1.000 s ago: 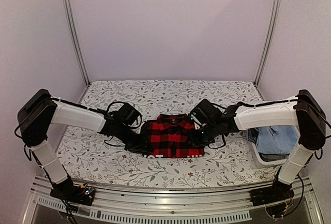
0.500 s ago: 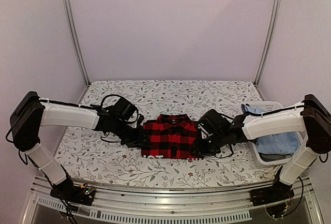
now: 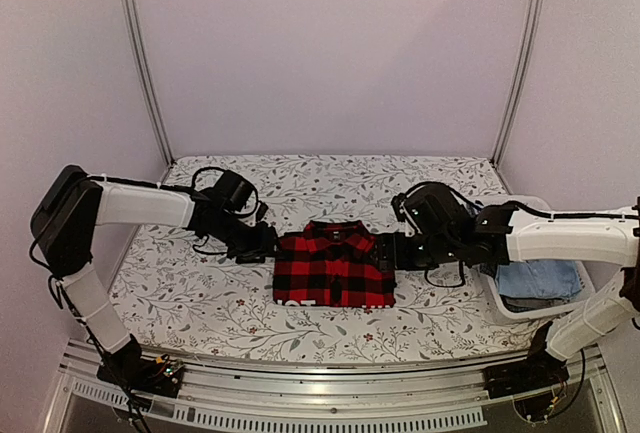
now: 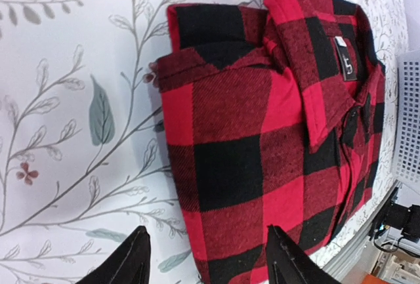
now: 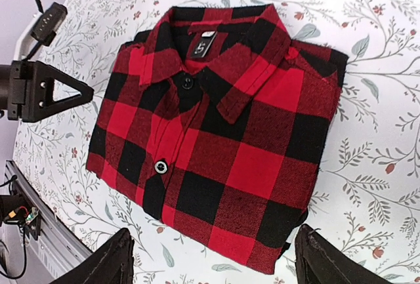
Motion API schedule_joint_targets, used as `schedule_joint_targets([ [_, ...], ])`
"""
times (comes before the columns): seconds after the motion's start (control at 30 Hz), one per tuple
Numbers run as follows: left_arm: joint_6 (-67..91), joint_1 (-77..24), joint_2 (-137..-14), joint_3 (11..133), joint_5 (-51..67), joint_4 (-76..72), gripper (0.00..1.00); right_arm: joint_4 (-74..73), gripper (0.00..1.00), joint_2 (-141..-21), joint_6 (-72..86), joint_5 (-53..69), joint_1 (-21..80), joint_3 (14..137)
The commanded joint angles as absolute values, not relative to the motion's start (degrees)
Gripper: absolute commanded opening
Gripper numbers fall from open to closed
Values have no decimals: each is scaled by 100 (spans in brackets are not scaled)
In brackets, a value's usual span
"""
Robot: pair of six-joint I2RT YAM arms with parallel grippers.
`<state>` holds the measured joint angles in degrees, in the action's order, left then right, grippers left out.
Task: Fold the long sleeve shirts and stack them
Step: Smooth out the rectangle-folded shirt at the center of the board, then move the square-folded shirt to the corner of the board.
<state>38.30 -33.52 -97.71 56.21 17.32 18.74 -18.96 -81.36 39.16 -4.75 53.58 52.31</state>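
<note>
One long sleeve shirt, red-and-black check, lies folded into a neat rectangle in the middle of the table, collar toward the back. My left gripper stands open just off its left edge, touching nothing. My right gripper stands open at its right edge. In the left wrist view the shirt fills the right half, and the left gripper straddles its edge with jaws apart. In the right wrist view the whole shirt shows, buttons up, with the right gripper wide open below it.
A white laundry basket stands at the table's right side with blue denim cloth in it, under my right forearm. The floral tablecloth covers the table. Metal posts rise at both back corners.
Both grippers have opened and drawn back from the shirt's sides, the left toward the left, the right toward the basket. The shirt lies flat and still.
</note>
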Motion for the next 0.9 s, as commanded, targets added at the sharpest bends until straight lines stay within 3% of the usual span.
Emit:
schedule_joint_targets([
  [0.0, 3499, -3331, -10259, 6018, 1983, 1820, 59, -1924, 84, -7772, 3763, -985, 5362, 5353],
  [0.33, 3555, -3619, -10989, 6415, 2100, 1834, 47, -1940, 84, -7563, 3737, -1085, 5356, 5309],
  [0.8, 3730, -3741, -11022, 6885, 1481, 2182, 1, -1942, 84, -7569, 3685, -1185, 5359, 5370],
  [0.87, 3665, -3679, -10990, 6968, 1231, 2334, 0, -1940, 84, -7553, 3654, -1231, 5355, 5378],
])
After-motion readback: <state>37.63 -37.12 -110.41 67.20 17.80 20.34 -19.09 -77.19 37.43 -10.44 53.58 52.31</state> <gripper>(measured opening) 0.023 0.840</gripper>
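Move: The folded shirt's left edge, a little nearer than its far left corner, lies about 4 cm to the right of the open left hand, roughly level fore and aft and 4 cm below. The collar is some 14 cm to the right of that hand and 4 cm ahead; the shirt's near left corner is 2 cm to the right and 11 cm back. From the right hand, the pinching spot lies about 21 cm left, 4 cm ahead, 11 cm below. Left hand goes about 4 cm right and 3 down, pinching the shirt's left edge shut; right hand rises 3 cm. ##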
